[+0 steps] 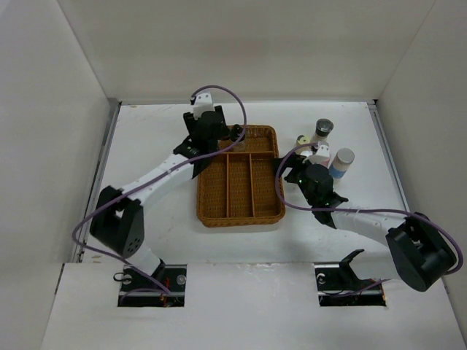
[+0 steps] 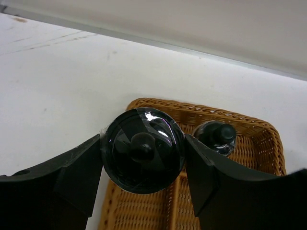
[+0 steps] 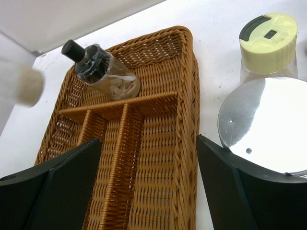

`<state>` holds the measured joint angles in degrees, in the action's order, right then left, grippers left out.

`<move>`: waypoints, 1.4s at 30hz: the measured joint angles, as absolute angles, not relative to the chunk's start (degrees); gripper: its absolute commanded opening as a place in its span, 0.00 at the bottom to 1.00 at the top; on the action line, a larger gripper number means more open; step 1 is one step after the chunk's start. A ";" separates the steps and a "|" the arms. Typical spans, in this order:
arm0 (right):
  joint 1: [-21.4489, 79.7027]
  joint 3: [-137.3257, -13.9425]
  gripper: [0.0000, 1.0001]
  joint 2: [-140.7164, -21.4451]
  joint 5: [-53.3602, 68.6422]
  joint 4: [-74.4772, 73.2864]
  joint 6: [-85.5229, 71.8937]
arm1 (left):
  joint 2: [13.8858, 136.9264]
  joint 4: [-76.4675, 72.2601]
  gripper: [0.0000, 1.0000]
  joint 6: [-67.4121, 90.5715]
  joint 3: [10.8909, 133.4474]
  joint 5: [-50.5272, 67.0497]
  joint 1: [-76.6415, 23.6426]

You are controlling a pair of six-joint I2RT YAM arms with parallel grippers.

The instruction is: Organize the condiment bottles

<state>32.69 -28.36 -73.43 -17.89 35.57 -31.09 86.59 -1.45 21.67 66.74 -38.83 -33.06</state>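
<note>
My left gripper (image 1: 217,140) (image 2: 143,158) is shut on a dark-capped bottle (image 2: 143,149) and holds it upright over the far left corner of the wicker tray (image 1: 241,220). A second dark-capped clear bottle (image 3: 103,72) (image 2: 218,136) lies in the tray's far cross compartment. My right gripper (image 1: 286,173) (image 3: 148,143) is open and empty over the tray's right rim (image 3: 194,96). Right of the tray stand a yellow-capped bottle (image 3: 267,40) (image 1: 301,138), a silver-capped jar (image 3: 264,124), a dark-capped jar (image 1: 323,130) and a white bottle with a blue band (image 1: 341,162).
The tray's three long compartments (image 1: 239,182) hold nothing. The standing bottles crowd close to my right gripper's right finger (image 3: 230,187). White walls enclose the table on three sides, with the back wall (image 2: 192,24) just beyond the tray.
</note>
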 measured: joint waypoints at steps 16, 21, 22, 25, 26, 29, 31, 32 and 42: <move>32.71 -28.40 0.87 -73.60 -17.98 35.55 -30.87 | 106.39 -2.83 0.51 19.97 76.71 -36.71 -31.53; 32.71 -28.40 0.87 -73.60 -17.98 35.57 -30.87 | 108.14 -3.62 0.70 21.06 76.44 -36.84 -31.16; 32.71 -28.40 0.87 -73.60 -18.00 35.57 -30.85 | 108.18 -4.27 0.75 21.43 75.92 -36.80 -31.14; 32.69 -28.40 0.87 -73.58 -18.00 35.57 -30.61 | 108.12 -7.03 0.87 22.85 73.73 -36.60 -31.00; 32.69 -28.40 0.87 -73.56 -18.00 35.57 -30.55 | 108.09 -7.77 0.90 23.29 72.88 -36.38 -30.89; 32.69 -28.38 0.87 -73.52 -18.00 35.57 -30.24 | 107.57 -8.69 0.95 24.10 70.43 -35.88 -30.63; 32.69 -28.38 0.87 -73.32 -18.00 35.53 -29.95 | 106.17 -8.75 0.98 24.49 69.04 -35.44 -30.39; 32.69 -28.38 0.86 -73.01 -18.00 35.44 -29.69 | 105.06 -8.86 1.00 24.53 68.42 -35.40 -30.39; 32.38 -29.93 0.35 -61.19 -17.91 30.65 -27.70 | 76.29 -17.65 0.94 25.36 54.54 -35.57 -33.36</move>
<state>32.38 -29.93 -61.19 -17.91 30.65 -27.70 76.29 -17.65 25.36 54.54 -35.57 -33.36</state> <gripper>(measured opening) 0.460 0.987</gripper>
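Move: The left hand, already holding the dark-capped bottle, has the free left end of the basket's far compartment about 6 cm ahead, 2 cm to its right and some 14 cm below. The other capped bottle stands in that compartment 6 cm farther right. From the right hand, that free end lies roughly 14 cm ahead, 21 cm left and 5 cm lower; the silver-lid jar is about 4 cm ahead, 6 cm right and 6 cm below. Still pinching the dark-capped bottle, the left hand swings down about 12 cm and forward some 6 cm, slightly right, into the free end of the far compartment, opens wide to let go near the bottom, then climbs about 15 cm and draws back, fingertips tilting up. Late on, the empty right hand rises about 6 cm from beside the silver-lid jar, partly closing. ##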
